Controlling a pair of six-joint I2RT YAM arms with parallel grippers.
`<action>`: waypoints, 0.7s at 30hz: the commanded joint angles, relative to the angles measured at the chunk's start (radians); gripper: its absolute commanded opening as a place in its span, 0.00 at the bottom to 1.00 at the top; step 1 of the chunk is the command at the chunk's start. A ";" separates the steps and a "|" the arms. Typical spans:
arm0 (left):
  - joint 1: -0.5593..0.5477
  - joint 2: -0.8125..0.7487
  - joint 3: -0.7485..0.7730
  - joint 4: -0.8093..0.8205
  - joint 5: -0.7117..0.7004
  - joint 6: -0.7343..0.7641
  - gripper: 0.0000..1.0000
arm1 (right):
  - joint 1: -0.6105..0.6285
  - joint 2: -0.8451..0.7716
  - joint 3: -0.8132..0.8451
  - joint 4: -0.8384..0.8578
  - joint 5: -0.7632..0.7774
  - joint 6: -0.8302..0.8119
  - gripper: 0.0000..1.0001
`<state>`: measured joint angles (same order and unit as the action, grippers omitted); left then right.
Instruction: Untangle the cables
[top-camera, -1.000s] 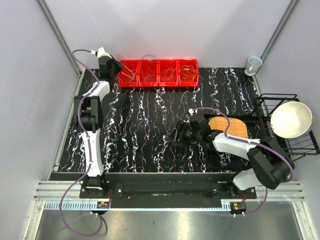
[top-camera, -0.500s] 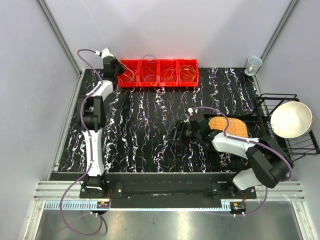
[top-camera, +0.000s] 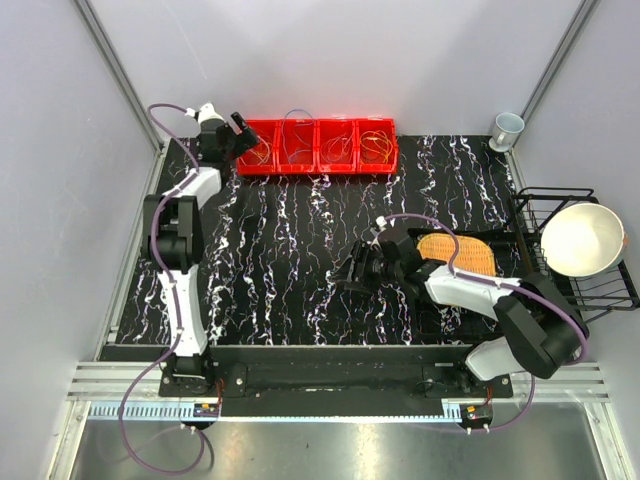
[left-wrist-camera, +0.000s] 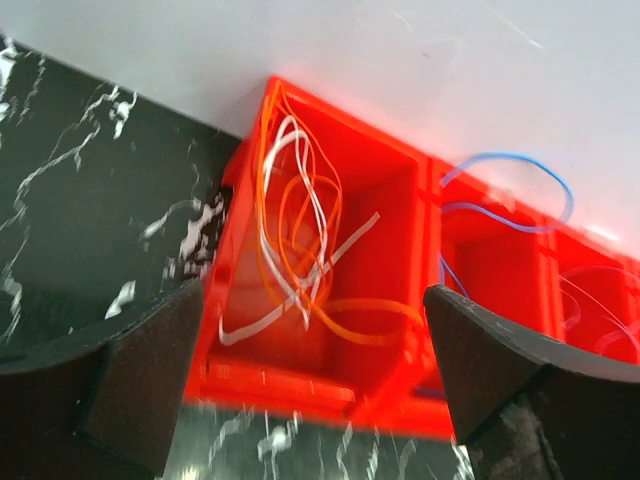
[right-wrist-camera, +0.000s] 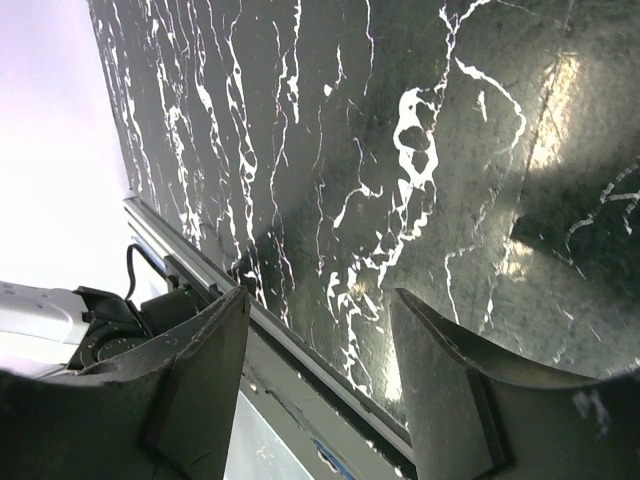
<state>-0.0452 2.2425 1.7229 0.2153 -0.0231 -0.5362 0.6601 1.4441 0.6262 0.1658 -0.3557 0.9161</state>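
Observation:
The cables lie as thin loops in a row of red bins (top-camera: 318, 168) at the back of the table. Orange and white cables (left-wrist-camera: 300, 240) fill the leftmost bin (left-wrist-camera: 390, 200), and a blue cable (left-wrist-camera: 510, 190) arcs over the bin beside it. My left gripper (top-camera: 240, 130) hangs at the leftmost bin's left end. It is open (left-wrist-camera: 314, 290), with the bin's front wall showing between its fingers and nothing held. My right gripper (top-camera: 355, 272) sits low over the bare middle of the table. It is open (right-wrist-camera: 320, 295) and empty.
An orange woven mat (top-camera: 455, 252) lies right of my right gripper. A black wire rack (top-camera: 590, 285) holding a white bowl (top-camera: 583, 238) stands at the right edge. A pale cup (top-camera: 507, 128) sits at the back right corner.
My left gripper was shut at the leftmost bin and now stands open. The right arm has not moved.

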 joint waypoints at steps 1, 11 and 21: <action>-0.010 -0.228 -0.101 0.102 -0.003 -0.019 0.95 | 0.004 -0.085 0.061 -0.102 0.044 -0.060 0.64; -0.018 -0.584 -0.436 -0.086 -0.014 -0.024 0.95 | 0.006 -0.208 0.138 -0.295 0.138 -0.163 0.66; -0.019 -1.079 -0.856 -0.186 -0.123 -0.074 0.95 | 0.013 -0.297 0.121 -0.322 0.158 -0.134 0.67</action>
<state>-0.0620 1.3293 0.9684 0.0448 -0.0761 -0.5766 0.6609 1.2133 0.7330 -0.1425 -0.2249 0.7780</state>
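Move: The orange cable just let go lies in the leftmost red compartment, roughly 6 cm ahead of the left hand, 5 cm to its right and 9 cm below. The white cable shares that compartment, at about the same place. The blue cable, one compartment over, is some 11 cm right of the orange one and level with it. From the right hand, the orange cable is about 42 cm ahead, 24 cm to the left and slightly lower. Touching nothing and still wide open, the left hand backs away from the leftmost compartment towards its base, about 22 cm and gathering speed, climbing some 10 cm on the way before levelling off and starting to sink slightly. The empty right hand lifts about 6 cm off the bare table and drifts a little right, its wrist turning some 10 degrees. ##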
